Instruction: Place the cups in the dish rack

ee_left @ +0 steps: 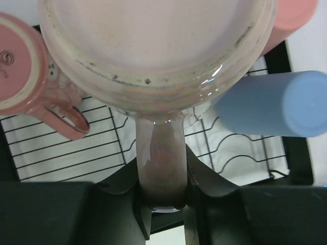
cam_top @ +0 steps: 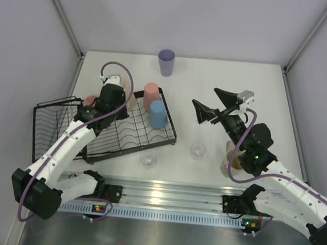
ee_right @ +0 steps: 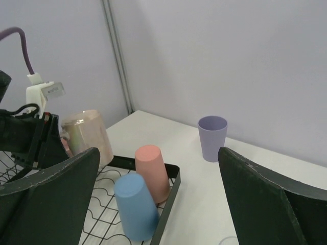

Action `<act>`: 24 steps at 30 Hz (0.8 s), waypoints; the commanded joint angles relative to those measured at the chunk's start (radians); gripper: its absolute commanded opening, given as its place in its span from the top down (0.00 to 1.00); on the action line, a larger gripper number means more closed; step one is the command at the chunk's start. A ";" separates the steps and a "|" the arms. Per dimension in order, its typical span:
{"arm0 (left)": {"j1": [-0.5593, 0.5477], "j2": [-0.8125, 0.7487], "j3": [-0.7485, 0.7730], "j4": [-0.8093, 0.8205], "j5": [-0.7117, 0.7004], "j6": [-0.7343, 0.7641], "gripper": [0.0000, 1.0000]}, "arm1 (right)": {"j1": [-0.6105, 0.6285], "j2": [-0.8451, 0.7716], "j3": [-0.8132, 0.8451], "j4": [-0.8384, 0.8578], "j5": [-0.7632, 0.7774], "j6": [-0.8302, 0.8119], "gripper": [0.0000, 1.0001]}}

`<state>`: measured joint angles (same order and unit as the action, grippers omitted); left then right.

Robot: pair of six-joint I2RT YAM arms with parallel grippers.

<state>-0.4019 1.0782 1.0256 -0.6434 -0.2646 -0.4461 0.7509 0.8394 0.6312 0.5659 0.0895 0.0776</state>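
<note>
The black wire dish rack (cam_top: 129,136) lies at the left. Bottom-up inside it stand a salmon tumbler (cam_top: 150,94) and a blue tumbler (cam_top: 158,114), and a pink mug (ee_left: 25,71) sits at its far left. My left gripper (ee_left: 161,178) is shut on the handle of an inverted cream mug (ee_left: 153,51), over the rack's back edge. My right gripper (cam_top: 214,103) hangs open and empty above the table, right of the rack. A lavender cup (cam_top: 166,61) stands upright at the back. Two clear glasses (cam_top: 198,150) (cam_top: 148,159) stand in front of the rack.
A pale cup (cam_top: 231,161) is partly hidden under my right arm. The rack's taller basket section (cam_top: 52,113) sticks out at its left end. Grey walls close in the table on three sides.
</note>
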 commanded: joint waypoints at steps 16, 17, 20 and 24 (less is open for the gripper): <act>0.000 0.088 -0.191 0.257 -0.245 -0.135 1.00 | 0.008 0.010 0.027 0.000 0.010 -0.029 0.01; 0.000 0.092 -0.202 0.257 -0.251 -0.140 1.00 | 0.007 0.009 0.027 -0.004 0.012 -0.032 0.01; 0.000 0.095 -0.223 0.269 -0.269 -0.146 1.00 | 0.005 0.003 0.024 -0.006 0.019 -0.039 0.01; 0.000 0.098 -0.246 0.274 -0.263 -0.161 1.00 | 0.005 -0.006 0.013 0.002 0.032 -0.042 0.01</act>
<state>-0.4023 1.1889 0.7773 -0.4835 -0.4660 -0.5808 0.7506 0.8467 0.6304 0.5526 0.1051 0.0513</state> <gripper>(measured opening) 0.290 0.991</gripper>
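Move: The left hand holds the glossy pale mug by its handle, upside down. The mug is bound for the free spot in the dish rack, about 6 cm ahead, 4 cm left and 14 cm below the hand. Some 12 cm below the hand stand the pink mug, 7 cm ahead and 14 cm left; the blue cup, 5 cm ahead and 11 cm right; and the peach cup, 12 cm ahead and 8 cm right. From the right hand the spot is 9 cm ahead, 31 cm left, 30 cm down. Keeping its pinch on the glossy pale mug's handle, the left hand lowers the mug about 10 cm into the dish rack beside the pink mug. It slides some 3 cm left during the first half, then sinks almost straight down, slowing to a creep. The wrist turns roughly 15 degrees, mainly counter-clockwise, and tips a little further down. ##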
